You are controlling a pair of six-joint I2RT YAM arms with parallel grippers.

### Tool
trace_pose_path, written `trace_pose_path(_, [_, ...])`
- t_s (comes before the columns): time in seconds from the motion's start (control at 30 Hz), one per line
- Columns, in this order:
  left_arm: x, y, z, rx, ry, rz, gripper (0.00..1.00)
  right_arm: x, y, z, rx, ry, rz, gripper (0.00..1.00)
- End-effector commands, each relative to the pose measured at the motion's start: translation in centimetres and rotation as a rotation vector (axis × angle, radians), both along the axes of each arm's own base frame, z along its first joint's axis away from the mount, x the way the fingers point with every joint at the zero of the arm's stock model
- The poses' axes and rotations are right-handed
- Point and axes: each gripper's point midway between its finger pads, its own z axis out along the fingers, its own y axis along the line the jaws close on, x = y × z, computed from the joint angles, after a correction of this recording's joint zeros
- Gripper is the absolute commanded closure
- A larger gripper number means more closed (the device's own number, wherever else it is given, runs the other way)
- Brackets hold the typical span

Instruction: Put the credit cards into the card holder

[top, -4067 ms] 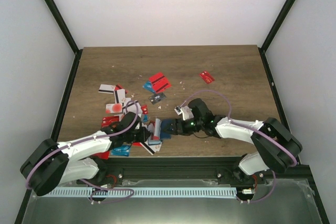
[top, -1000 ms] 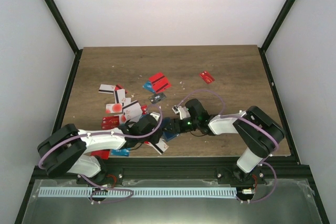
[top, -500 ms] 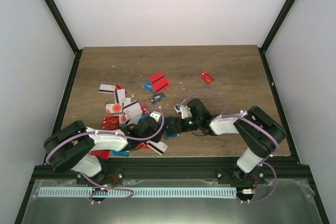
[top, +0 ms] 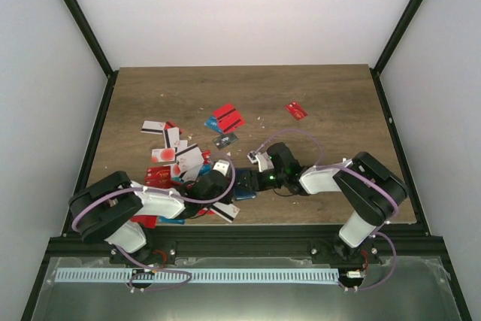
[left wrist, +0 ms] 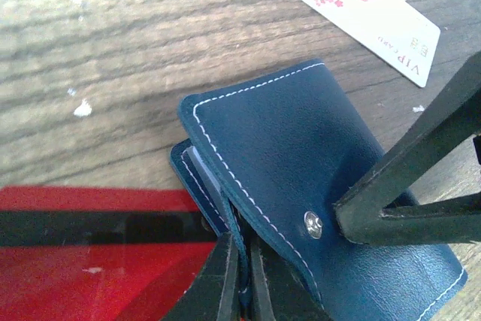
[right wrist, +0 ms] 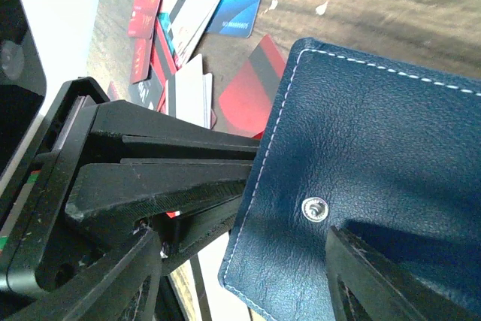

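Note:
The navy card holder [left wrist: 301, 155] lies on the wood near the front edge, its snap flap slightly lifted [top: 245, 191]. My left gripper [left wrist: 242, 253] is shut on a thin navy edge of the holder under that flap. My right gripper [right wrist: 242, 238] stands open astride the card holder [right wrist: 376, 133]; one of its fingers [left wrist: 406, 178] presses on the flap beside the snap, the other sits clear of the holder's edge. Credit cards lie around: a red one with a black stripe [left wrist: 90, 253] under the holder, a white one [left wrist: 372, 16] beyond it, and several red, white and blue ones [right wrist: 188, 20].
More cards are scattered on the table: a red pair [top: 228, 118], a single red one [top: 296, 110], a dark grey one [top: 225, 140] and a cluster at the left [top: 169, 152]. Both arms [top: 323, 178] meet low over the front edge. Black frame posts [top: 98, 125] flank the table.
My left arm has reached rightward to the card holder and its jaws have closed on the holder's edge. The right gripper has stayed on the holder.

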Motion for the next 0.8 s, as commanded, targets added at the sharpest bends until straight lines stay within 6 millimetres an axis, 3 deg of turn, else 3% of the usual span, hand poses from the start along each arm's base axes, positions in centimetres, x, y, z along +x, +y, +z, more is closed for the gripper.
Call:
trace_pose_path(0.0, [-1.5, 2.9, -1.9, 0.061, 0.106, 0.116, 0.96, -4.6, -3.8, -6.9, -0.266, 0.224, -0.003, 0.38])
trace_pose_path(0.2, [-1.4, 4.7, -1.6, -0.015, 0.154, 0.261, 0.91, -4.7, -5.4, -9.2, -0.372, 0.254, -0.053, 0.39])
trace_pose_path(0.47, [-1.2, 9.9, -1.8, 0.005, 0.176, 0.511, 0.81, -4.8, -6.2, -10.1, -0.422, 0.272, -0.077, 0.4])
trace_pose_path(0.6, [-1.2, 9.9, -0.1, -0.032, 0.136, 0.48, 0.75, -4.7, -5.8, -9.8, -0.408, 0.269, -0.069, 0.4])
trace_pose_path(0.77, [-2.0, 7.5, 3.1, -0.164, 0.068, 0.287, 0.68, -3.9, -4.8, -8.6, -0.38, 0.248, -0.052, 0.4])
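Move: The left fingers hold the strap at the card holder's left edge, with the holder's middle about 4 cm to their right and 1 cm ahead. The white cards lie some 9 cm left of this hand and 1 cm back, 2 cm lower; a red striped card lies 5 cm left and 1 cm ahead, a white striped card 7 cm back and 2 cm left. From the right hand, the holder's middle is about 1 cm to its right, level fore and aft, 2 cm below. The left hand goes left from the card holder's strap across the red striped card towards the white cards, about 9 cm in all, slow at first, then quicker, rising 1 to 2 cm only at the end, while it turns some 25 degrees counter-clockwise and its nearly shut fingers let go of the strap and part to about a quarter open. The right hand keeps a fingertip on the holder's cover beside the snap, its own fingers still well apart, and drifts about 1 cm left with the holder and slightly down. ##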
